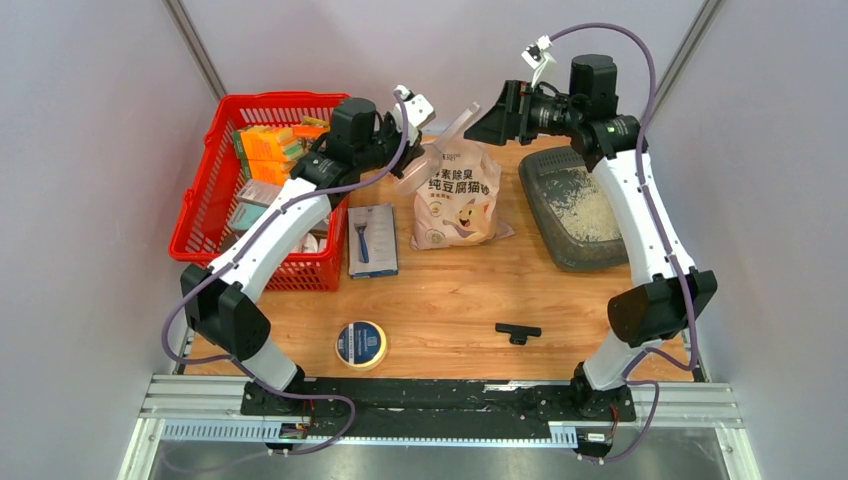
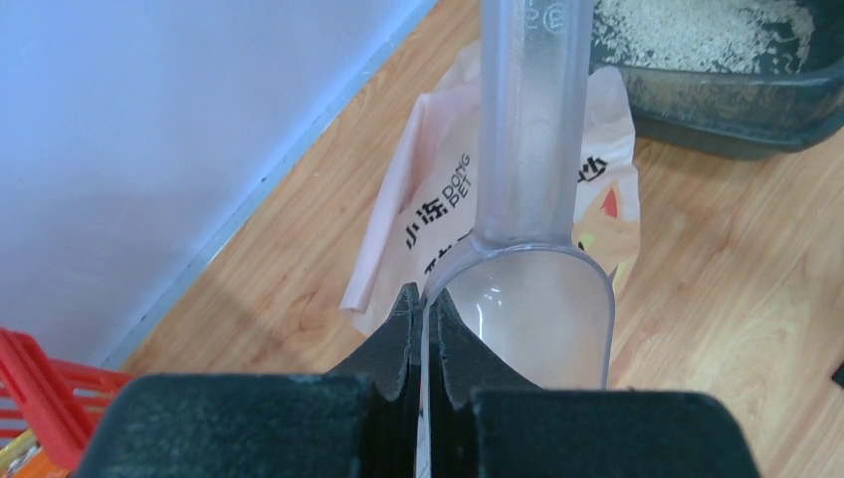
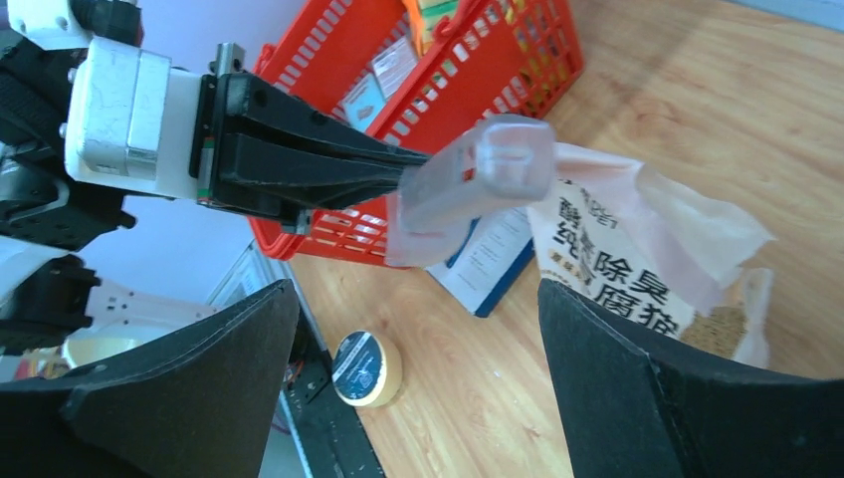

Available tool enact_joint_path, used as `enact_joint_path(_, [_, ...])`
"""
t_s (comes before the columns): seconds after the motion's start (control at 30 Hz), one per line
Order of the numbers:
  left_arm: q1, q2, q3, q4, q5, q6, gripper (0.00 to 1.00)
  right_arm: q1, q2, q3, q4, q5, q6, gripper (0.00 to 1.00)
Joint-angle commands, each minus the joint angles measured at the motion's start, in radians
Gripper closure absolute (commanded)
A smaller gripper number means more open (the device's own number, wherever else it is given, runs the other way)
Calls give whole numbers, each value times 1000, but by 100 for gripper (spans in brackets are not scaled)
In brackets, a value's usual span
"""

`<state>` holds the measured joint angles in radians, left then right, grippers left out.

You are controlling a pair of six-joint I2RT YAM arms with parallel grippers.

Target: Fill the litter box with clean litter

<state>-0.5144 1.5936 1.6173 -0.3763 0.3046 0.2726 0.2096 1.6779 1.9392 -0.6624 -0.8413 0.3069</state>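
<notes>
The dark grey litter box (image 1: 560, 235) lies at the right of the table, a patch of pale clean litter (image 1: 588, 203) on its floor; both show in the left wrist view as well, the litter box (image 2: 737, 105) and the litter (image 2: 697, 30). A pale pink litter bag (image 1: 457, 195) stands open left of it. Above the bag my left gripper (image 2: 425, 309) is shut on the side wall of a clear plastic scoop (image 2: 527, 299), which looks empty. My right gripper (image 3: 418, 329) stands wide open, facing the end of the scoop's handle (image 3: 503, 164), with nothing between its fingers.
A red mesh basket (image 1: 205, 190) with boxes fills the left. A blue and white flat package (image 1: 372, 240) lies beside the bag. A roll of tape (image 1: 361, 344) and a small black T-shaped part (image 1: 517, 332) sit near the front edge.
</notes>
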Motion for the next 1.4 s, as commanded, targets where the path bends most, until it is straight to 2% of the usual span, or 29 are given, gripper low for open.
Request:
enact_joint_path(0.0, [1,19,26,93,99,-43,100,14,17,0,76,-88,52,8])
enact_joint_path(0.2, [-7,29,26,122,197,48,100,28,46,-13,118,-124,87,16])
enact_joint_path(0.47, [-12,43,35,137,228,63,100,34,52,-29,113,-111,70,31])
enact_joint_path(0.67, [-19,57,52,113,255,92,100,34,40,-51,106,-93,54,39])
enact_joint_path(1.1, [-26,68,56,119,208,119,100,33,26,-66,52,-78,1,47])
enact_joint_path(1.2, [-27,69,53,114,214,119,100,33,25,-71,50,-78,0,53])
enact_joint_path(1.3, [-26,74,53,114,214,116,100,34,25,-72,50,-81,-2,63])
enact_joint_path(1.37, [-27,75,53,114,212,116,100,33,23,-75,50,-84,-5,75])
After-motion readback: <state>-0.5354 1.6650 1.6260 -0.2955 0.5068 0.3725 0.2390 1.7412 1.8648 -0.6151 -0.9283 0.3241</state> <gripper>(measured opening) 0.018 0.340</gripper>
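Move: The scoop is already pinched in the left hand, its handle rising rightward; the handle's middle lies about 5 cm left of the right hand, 2 cm ahead and 3 cm below. From the left hand, the open right fingers are some 11 cm to the right, about level fore and aft and 7 cm higher. The litter bag's middle is about 5 cm ahead of the left hand, 8 cm right and 20 cm below; the litter box's middle is roughly 23 cm right of the right hand, 4 cm ahead and 36 cm below. Keeping its pinch on the scoop's rim by the handle, the left hand carries the scoop about 4 cm to the right over the litter bag and swings it some 15 degrees clockwise, feeding the handle between the right hand's open fingers, then all but stops. The right hand comes some 2 cm left to meet it, then sinks about 4 cm with its fingers tipping slightly further down and closing from nearly wide open to about a third, until the pads come up against the handle's two sides. ##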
